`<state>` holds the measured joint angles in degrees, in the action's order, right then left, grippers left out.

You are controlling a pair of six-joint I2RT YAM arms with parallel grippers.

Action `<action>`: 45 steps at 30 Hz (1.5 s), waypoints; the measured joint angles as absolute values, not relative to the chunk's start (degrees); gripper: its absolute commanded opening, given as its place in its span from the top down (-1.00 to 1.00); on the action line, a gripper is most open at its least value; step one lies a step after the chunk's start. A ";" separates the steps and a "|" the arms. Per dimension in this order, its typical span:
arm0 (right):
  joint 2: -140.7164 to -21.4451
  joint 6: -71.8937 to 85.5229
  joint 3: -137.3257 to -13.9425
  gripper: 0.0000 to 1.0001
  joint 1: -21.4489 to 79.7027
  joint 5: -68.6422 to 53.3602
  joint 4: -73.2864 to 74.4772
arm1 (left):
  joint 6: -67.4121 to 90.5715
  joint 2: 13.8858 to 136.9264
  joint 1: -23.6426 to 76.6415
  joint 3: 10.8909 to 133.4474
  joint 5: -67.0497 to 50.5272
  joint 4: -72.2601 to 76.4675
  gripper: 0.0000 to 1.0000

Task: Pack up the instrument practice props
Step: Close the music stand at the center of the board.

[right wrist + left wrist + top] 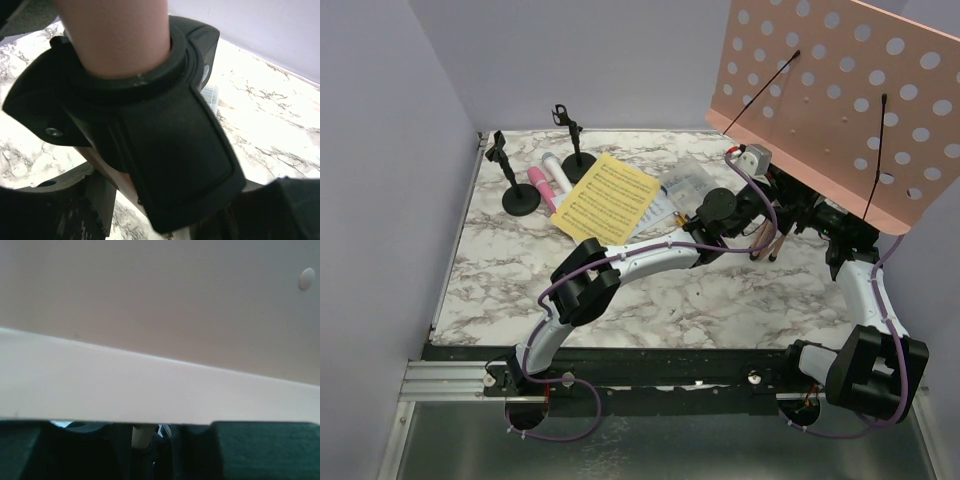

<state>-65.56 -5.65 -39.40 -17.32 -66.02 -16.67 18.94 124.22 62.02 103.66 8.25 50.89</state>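
The pink perforated music rack [820, 90] stands tilted at the back right, its folded legs [767, 243] hanging over the table. My right gripper [823, 216] is shut on the rack's black hub [165, 150] below the pink pole. My left gripper [752, 160] is at the middle of the rack's ledge [150, 390], which hides its fingertips. Two black mic holders [520, 185] [576, 150], a pink microphone [540, 188], a white microphone [558, 174] and a yellow sheet-music page [608, 197] lying over a white one [662, 208] are at the back left.
A clear plastic compartment box [692, 182] lies behind my left arm's wrist. Purple walls close in the left, back and right sides. The rack's panel overhangs the back right corner of the marble tabletop [700, 300].
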 measured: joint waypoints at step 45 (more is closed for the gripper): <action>-65.87 2.31 -39.55 -0.99 -17.21 -73.03 -12.23 | 16.53 118.63 59.92 97.89 2.13 48.31 1.00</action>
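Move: The right fingers still hold the music stand at its black hub, practically at the hand point. From there the parts case lies about 20 cm left, 7 cm ahead and 20 cm down, the yellow cutter some 22 cm left and level with the hand. The left hand still grips the shaft, with the hub about 14 cm below, 4 cm back and 2 cm right. The right fingers open wide, releasing the hub, easing back-left about 3 cm; the left carries the gripped shaft left. ##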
